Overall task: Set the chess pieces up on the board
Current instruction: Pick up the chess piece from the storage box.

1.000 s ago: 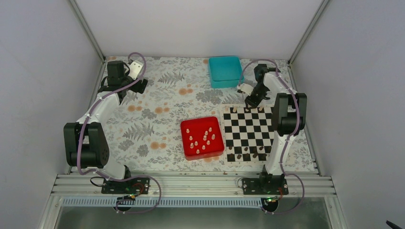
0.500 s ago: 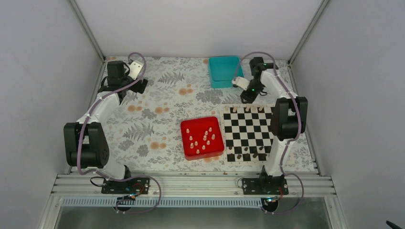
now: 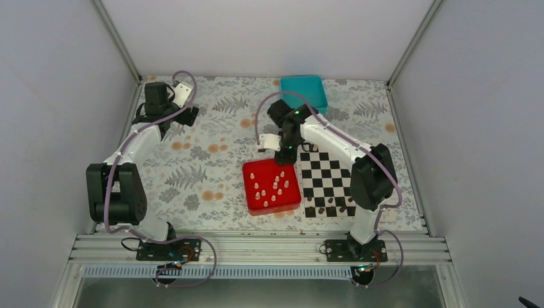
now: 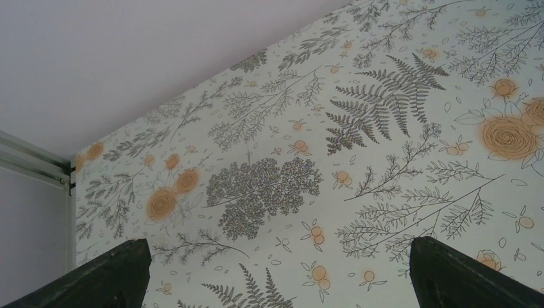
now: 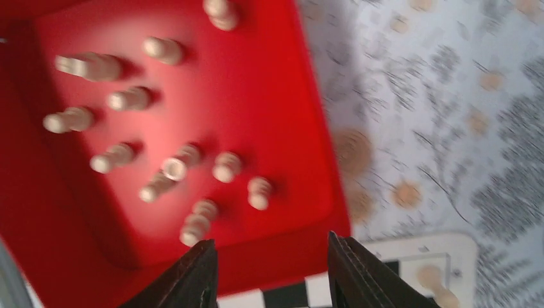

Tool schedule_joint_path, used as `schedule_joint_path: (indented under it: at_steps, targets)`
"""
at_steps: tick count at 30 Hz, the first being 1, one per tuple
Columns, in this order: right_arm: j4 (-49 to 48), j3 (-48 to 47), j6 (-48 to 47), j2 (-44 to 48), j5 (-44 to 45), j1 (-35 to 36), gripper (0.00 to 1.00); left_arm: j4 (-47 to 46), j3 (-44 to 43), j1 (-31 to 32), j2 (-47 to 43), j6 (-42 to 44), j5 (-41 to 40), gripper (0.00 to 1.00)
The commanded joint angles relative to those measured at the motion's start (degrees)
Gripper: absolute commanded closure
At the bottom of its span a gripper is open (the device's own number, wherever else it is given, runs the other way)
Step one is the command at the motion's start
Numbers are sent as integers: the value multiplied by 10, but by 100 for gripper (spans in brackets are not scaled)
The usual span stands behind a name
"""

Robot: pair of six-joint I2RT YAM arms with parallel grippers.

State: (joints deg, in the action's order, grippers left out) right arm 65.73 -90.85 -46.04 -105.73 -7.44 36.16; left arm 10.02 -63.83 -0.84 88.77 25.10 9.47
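Several cream chess pieces (image 3: 274,185) lie in the red tray (image 3: 251,170), left of the checkered board (image 3: 333,179). My right gripper (image 3: 283,154) hovers over the tray's far right corner, by the board's far left corner. In the right wrist view it (image 5: 270,239) is open with nothing between its fingers; the pieces (image 5: 224,167) lie scattered beyond it on the red tray (image 5: 256,96), and one cream piece (image 5: 431,277) stands on the board's corner (image 5: 410,253). My left gripper (image 3: 190,104) rests at the far left, open (image 4: 277,242) over bare cloth.
A teal tray (image 3: 303,90) sits at the back, beyond the board. Dark brown pieces (image 3: 330,204) stand on the board's near rows. The right arm (image 3: 346,149) stretches over the board's far rows. White enclosure walls close in three sides.
My right gripper swung from the board's far edge, past the teal tray, leftward to the red tray's far right corner, and its jaws widened. The left arm has not moved.
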Motion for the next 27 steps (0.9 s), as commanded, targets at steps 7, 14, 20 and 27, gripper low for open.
schedule_joint_path:
  at_steps: [7,14,20,27]
  targets:
    - [-1,37,32,-26,-32,85,55,-6,-3,1,4,8,-2,0]
    - [-21,71,42,-33,-26,103,55,-6,-1,1,1,9,3,0]
    - [-38,88,46,-37,-25,110,54,-6,1,0,-2,10,4,0]
    - [-60,105,46,-47,-6,109,54,-5,1,0,-4,10,6,0]
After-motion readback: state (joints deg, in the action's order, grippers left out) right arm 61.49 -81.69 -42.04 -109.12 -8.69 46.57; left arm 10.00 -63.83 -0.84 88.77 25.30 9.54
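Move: The rook in the storage box stands about 7 cm back of my right hand, 3 cm to its left and some 9 cm below. Round the rook stand three pawns: one 2 cm farther out and 1 cm to the rook's left, one 3 cm to the rook's right, one 3 cm nearer me. From my left hand the rook is roughly 24 cm back, 37 cm right and 16 cm down. With my right hand empty and its fingers still half open, I sweep back about 7 cm and a little left over the storage box, sinking as I go, then stop sideways and ease straight down over the rook, some 6 cm lower in all. My fingertips tilt slightly back towards me, and the hand turns about 5 to 10 degrees counter-clockwise. ##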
